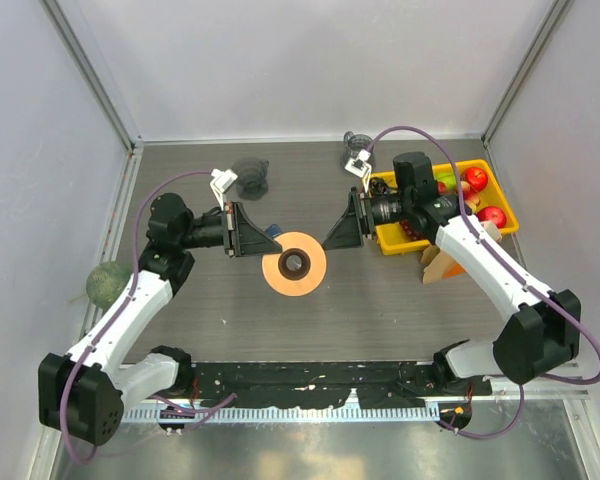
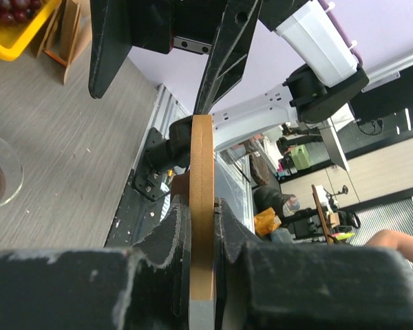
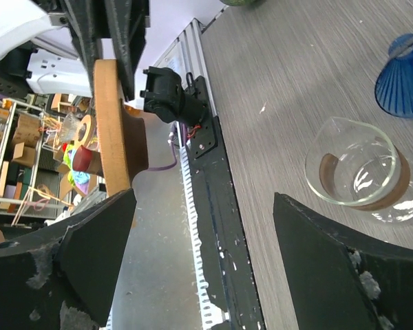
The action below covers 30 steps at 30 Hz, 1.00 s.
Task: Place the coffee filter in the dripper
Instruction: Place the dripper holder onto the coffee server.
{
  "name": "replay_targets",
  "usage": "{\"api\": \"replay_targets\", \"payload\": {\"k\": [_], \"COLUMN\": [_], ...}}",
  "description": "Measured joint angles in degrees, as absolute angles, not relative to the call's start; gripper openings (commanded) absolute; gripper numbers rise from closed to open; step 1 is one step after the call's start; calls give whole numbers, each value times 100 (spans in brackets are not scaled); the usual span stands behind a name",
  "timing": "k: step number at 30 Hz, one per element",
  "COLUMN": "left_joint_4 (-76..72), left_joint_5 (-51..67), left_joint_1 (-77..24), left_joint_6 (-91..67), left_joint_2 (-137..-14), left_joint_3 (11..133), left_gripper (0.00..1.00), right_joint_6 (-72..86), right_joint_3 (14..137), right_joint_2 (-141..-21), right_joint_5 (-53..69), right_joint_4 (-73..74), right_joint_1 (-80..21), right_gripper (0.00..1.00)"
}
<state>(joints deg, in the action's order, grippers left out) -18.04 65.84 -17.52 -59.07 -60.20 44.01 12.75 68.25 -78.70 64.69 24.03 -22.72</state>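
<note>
My left gripper is shut on the rim of a flat orange-brown wooden ring with a centre hole, held level above the table. In the left wrist view the ring is edge-on, clamped between the jaws. My right gripper is open at the ring's right edge and holds nothing. In the right wrist view the ring is beside one finger. The blue ribbed dripper stands on the table next to a clear glass vessel. I cannot pick out a coffee filter.
A yellow tray of red and green fruit sits at the right, with a brown cardboard piece in front of it. A green ball lies at the left wall. A dark grey cup-like object and a small dark glass piece stand at the back.
</note>
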Motion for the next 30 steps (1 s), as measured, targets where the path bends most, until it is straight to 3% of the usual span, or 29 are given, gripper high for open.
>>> {"api": "replay_targets", "payload": {"k": [20,24,30], "left_joint_4": [-2346,-2443,-2508], "left_joint_5": [6753,6755,6753], "left_joint_1": [-1787,-1798,-1800], "left_joint_6": [-6130,-6152,-6154], "left_joint_2": [-6145,-6202,-6243], "left_joint_3": [4401,4401,4401], "left_gripper": [0,0,0], "right_joint_6": [1712,1859,2018], "right_joint_3": [6460,6372,6372], "right_joint_2": [-7137,-7153,-7153], "right_joint_5": [6917,6919,6938], "right_joint_4": [1769,1649,1450], "right_joint_1": [-2318,-2602,-2703], "right_gripper": [85,70,38]}}
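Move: The dripper holder is still pinched by its rim in the left hand; its centre lies about 4 cm back, 7 cm to the left and 3 cm above the open right hand. The coffee server stands some 4 cm back, 3 cm left and 14 cm below the right hand, and the blue filter about 1 cm ahead, 12 cm left and 17 cm down. From the left hand, the server is about 3 cm back, 7 cm right and 17 cm below. The right hand, fingers wide and pointing left, first rises some 3 cm while easing back and slightly right, then draws back and in to the left, about 5 cm back in all with a small wrist turn, until its jaws straddle the right rim of the dripper holder. Only at the end do its fingers start to shut, to about half open, one jaw above and one below the rim, while the left hand keeps its pinch on the other side and holds the dripper holder almost still above the server. ##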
